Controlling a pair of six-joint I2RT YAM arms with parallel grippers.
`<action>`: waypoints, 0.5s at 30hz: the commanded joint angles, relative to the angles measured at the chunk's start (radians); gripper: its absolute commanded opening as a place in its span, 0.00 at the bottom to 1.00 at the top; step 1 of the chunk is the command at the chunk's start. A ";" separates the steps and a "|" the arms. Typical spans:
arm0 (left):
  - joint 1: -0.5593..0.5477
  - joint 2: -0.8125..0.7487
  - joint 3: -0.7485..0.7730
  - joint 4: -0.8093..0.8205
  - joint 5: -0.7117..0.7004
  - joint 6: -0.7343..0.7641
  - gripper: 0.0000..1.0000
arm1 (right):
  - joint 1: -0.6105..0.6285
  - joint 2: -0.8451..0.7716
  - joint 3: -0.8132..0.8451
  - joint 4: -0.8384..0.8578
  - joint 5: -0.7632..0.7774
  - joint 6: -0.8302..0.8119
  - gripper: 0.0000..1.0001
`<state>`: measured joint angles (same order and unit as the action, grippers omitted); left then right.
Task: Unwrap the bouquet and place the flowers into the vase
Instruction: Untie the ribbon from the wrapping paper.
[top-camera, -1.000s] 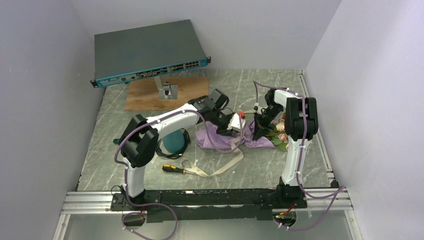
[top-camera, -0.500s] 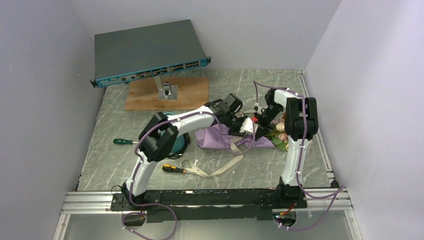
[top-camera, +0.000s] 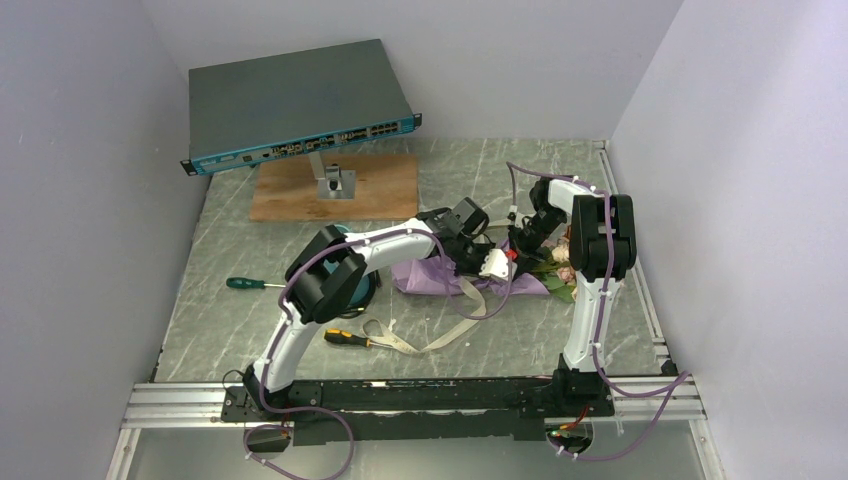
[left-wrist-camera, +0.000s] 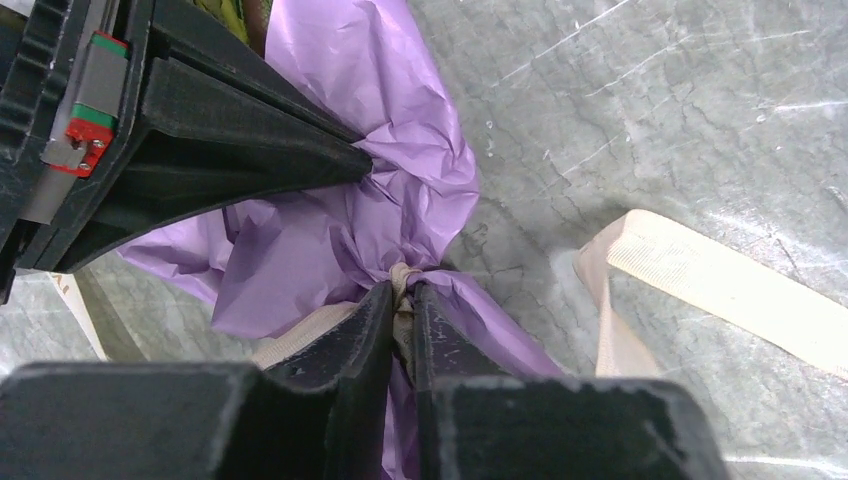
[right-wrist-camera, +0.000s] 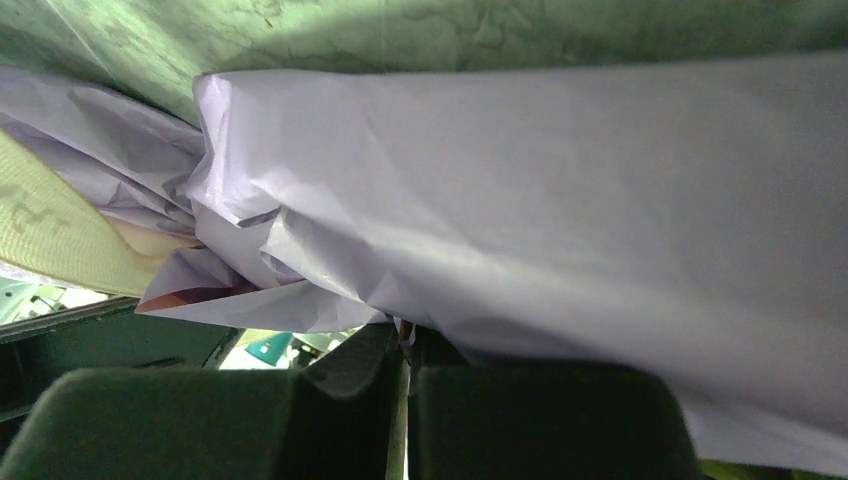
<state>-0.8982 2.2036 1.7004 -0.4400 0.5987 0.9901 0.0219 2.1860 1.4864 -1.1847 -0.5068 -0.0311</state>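
The bouquet (top-camera: 470, 280) lies on its side mid-table, its purple paper (left-wrist-camera: 330, 240) crinkled. Its flowers (top-camera: 560, 272) poke out at the right end. A cream ribbon (left-wrist-camera: 403, 285) cinches the paper into a knot. My left gripper (left-wrist-camera: 403, 292) is shut on that knot, just left of the right gripper (top-camera: 517, 248) in the top view. The right gripper (right-wrist-camera: 405, 345) is shut on a fold of the paper. Its black fingers (left-wrist-camera: 250, 150) pinch the wrap just above the knot. The teal vase (top-camera: 358, 290) is mostly hidden behind my left arm.
The ribbon's loose tail (top-camera: 450, 330) trails toward the front. A yellow-handled screwdriver (top-camera: 345, 338) and a green one (top-camera: 245, 283) lie front left. A black cable coil (top-camera: 372, 285) rings the vase. A network switch (top-camera: 295, 105) stands on a wooden board (top-camera: 385, 185) at the back.
My left arm has come down to the bouquet just beside the right gripper, and its jaws have closed on the ribbon knot. The right arm has stayed put.
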 joint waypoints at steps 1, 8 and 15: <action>-0.004 0.005 0.020 -0.015 -0.021 0.018 0.11 | 0.004 0.064 -0.017 0.250 0.157 -0.020 0.00; -0.005 -0.128 -0.068 0.240 0.084 -0.122 0.00 | 0.004 0.063 -0.018 0.253 0.169 -0.014 0.00; -0.005 -0.154 -0.038 0.245 0.127 -0.087 0.00 | 0.004 0.063 -0.018 0.255 0.171 -0.012 0.00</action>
<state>-0.8970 2.1410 1.6333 -0.2771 0.6315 0.8944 0.0219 2.1860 1.4868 -1.1847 -0.5060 -0.0284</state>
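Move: The ribbon's knot at the waist of the wrapping paper sits right at my left fingertips, between the half-open pads and about 1 cm below. The tips of my right hand, pinching the paper, are some 5 cm to the right and 1 cm farther out. The bend of the loose ribbon tail lies about 7 cm back, and the flowers roughly 15 cm to the right. From my right hand the knot is about 5 cm to the left and 1 cm back. I shut my left fingers fully on the ribbon at the knot, then draw up about 3 cm and a little to the right, the fingertips tipping some 5 to 10 degrees outward from straight down so they point flatter to the right. My right hand stays put and keeps its pinch on the paper beside the knot, holding against the pull. ##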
